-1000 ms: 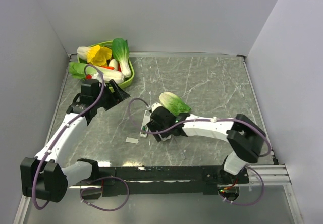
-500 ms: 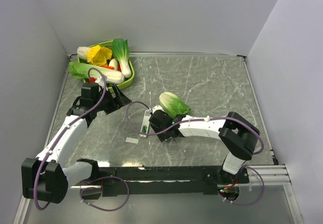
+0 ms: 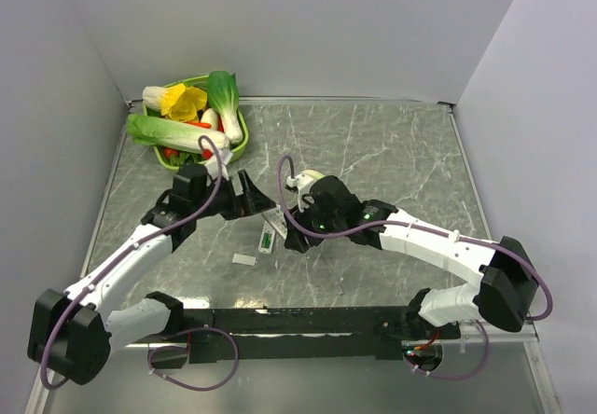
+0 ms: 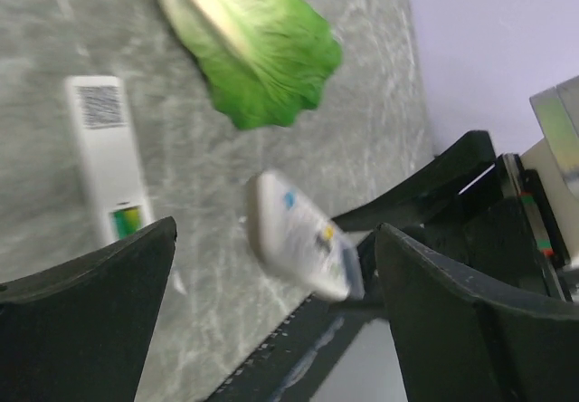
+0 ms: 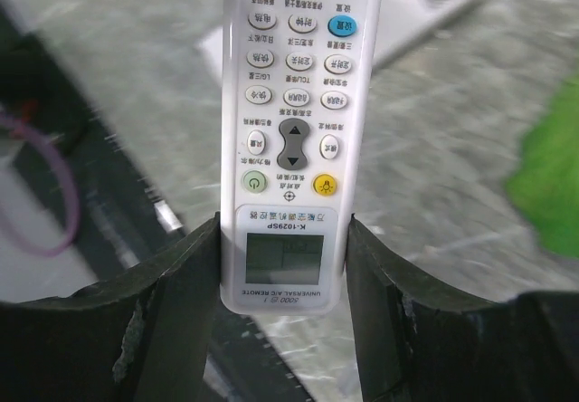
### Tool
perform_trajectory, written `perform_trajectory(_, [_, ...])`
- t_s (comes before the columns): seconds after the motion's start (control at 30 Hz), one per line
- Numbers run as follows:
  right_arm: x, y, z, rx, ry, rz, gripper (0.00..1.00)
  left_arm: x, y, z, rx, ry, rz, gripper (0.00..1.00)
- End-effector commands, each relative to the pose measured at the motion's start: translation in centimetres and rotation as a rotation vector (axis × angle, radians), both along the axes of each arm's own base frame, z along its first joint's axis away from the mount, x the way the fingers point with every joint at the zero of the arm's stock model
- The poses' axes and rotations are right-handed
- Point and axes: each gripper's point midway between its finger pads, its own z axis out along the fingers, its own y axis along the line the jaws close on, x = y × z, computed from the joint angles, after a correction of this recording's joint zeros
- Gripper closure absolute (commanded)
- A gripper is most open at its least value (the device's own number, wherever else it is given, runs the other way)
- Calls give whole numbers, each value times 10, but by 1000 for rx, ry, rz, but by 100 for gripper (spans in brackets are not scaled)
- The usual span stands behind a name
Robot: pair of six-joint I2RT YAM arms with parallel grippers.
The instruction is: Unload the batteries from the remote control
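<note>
My right gripper [image 5: 283, 266] is shut on the remote control [image 5: 294, 103], a white bar with rows of buttons and a small screen, and holds it above the table. The left wrist view shows it in the air [image 4: 298, 239]. In the top view the right gripper [image 3: 294, 232] hides part of it. A second white bar [image 3: 269, 232] lies on the table back up, with a label; a green battery [image 4: 127, 221] shows in its open end. My left gripper [image 3: 250, 195] is open and empty, just left of both.
A small plain white panel [image 3: 243, 259] lies near the front edge. A green cabbage [image 4: 253, 40] lies under the right arm. A green basket [image 3: 241, 142] of vegetables stands at the back left. Walls close the table in.
My left arm has swung right toward the middle. My right arm has lifted, its wrist now over the cabbage, with the remote in its jaws.
</note>
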Motion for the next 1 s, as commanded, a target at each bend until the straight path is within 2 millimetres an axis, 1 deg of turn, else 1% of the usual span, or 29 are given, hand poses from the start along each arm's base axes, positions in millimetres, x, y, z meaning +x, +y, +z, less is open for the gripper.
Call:
perform_trajectory(0.0, [-17,25,43,173,8,133,84,1,-28,7,-65,4,-39,7])
perform_trajectory(0.07, [-18,27,48,195,10,131,83,0,-34,4,-62,19,-43,9])
perform_trajectory(0.1, [-17,28,49,198,11,127,83,1,-36,-2,-55,38,-44,14])
perform_trajectory(0.17, [-15,28,50,206,10,111,82,0,-38,-6,-58,58,-44,21])
perform_trajectory(0.2, [-15,29,49,207,14,106,82,0,-38,-7,-62,64,-43,30])
perform_trajectory(0.27, [-12,29,48,205,12,97,82,-3,-38,-9,-67,81,-40,44])
perform_trajectory(0.3, [-11,29,44,197,18,89,80,-1,-40,-4,-85,58,-42,56])
perform_trajectory(0.37, [-8,28,41,182,18,68,79,-3,-41,-4,-97,67,-49,65])
perform_trajectory(0.4, [-6,28,39,178,17,57,77,-3,-42,-4,-100,71,-50,73])
perform_trajectory(0.47, [-3,27,38,173,11,38,74,-4,-42,-7,-102,90,-48,81])
perform_trajectory(0.5, [1,24,38,167,-1,14,68,-4,-42,-7,-104,95,-47,92])
perform_trajectory(0.53, [3,24,38,161,-7,2,65,-4,-42,-9,-103,104,-43,98])
perform_trajectory(0.57, [5,22,38,157,-13,-9,63,-3,-43,-11,-105,118,-37,99])
perform_trajectory(0.6, [11,20,37,140,-36,-34,54,-3,-42,-14,-100,132,-30,99])
perform_trajectory(0.67, [13,17,35,113,-52,-51,40,0,-42,-16,-98,148,-16,99])
perform_trajectory(0.7, [15,15,35,99,-79,-52,25,1,-41,-18,-89,159,-1,99])
perform_trajectory(0.73, [20,13,35,76,-126,-78,18,3,-40,-19,-85,162,12,99])
perform_trajectory(0.77, [24,11,35,59,-164,-97,15,5,-39,-22,-67,185,27,99])
perform_trajectory(0.8, [24,7,31,36,-201,-94,12,7,-38,-23,-58,196,44,99])
perform_trajectory(0.83, [34,-2,31,3,-261,-151,12,10,-35,-24,-43,205,67,99])
perform_trajectory(0.87, [29,3,35,7,-309,-137,12,12,-35,-25,-40,218,82,99])
perform_trajectory(0.93, [28,-1,36,-26,-419,-121,12,14,-34,-25,-32,233,97,99])
perform_trajectory(0.97, [25,1,38,-35,-479,-121,12,17,-36,-20,-42,233,102,99])
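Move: Ahead of both grippers is the remote control, held by its display end in the right hand. Its middle is about 6 cm right of the left hand, 4 cm back and 4 cm lower; from the right hand it is some 3 cm left and 3 cm ahead, level with it. The opened remote on the table lies 17 cm below the left hand and 2 cm to its right; from the right hand, 8 cm ahead, 7 cm left, 13 cm lower. The lettuce is 8 cm ahead and 17 cm right of the left hand. Swinging about 3 cm right and 2 cm down, the left hand closes its open fingers on the keypad end of the remote that the right hand still grips. The right hand eases back 2 cm and left and up a little, then opens, lets go and moves forward about 3 cm. With the remote pinched, the left hand sinks another 2 cm, tipping down. ##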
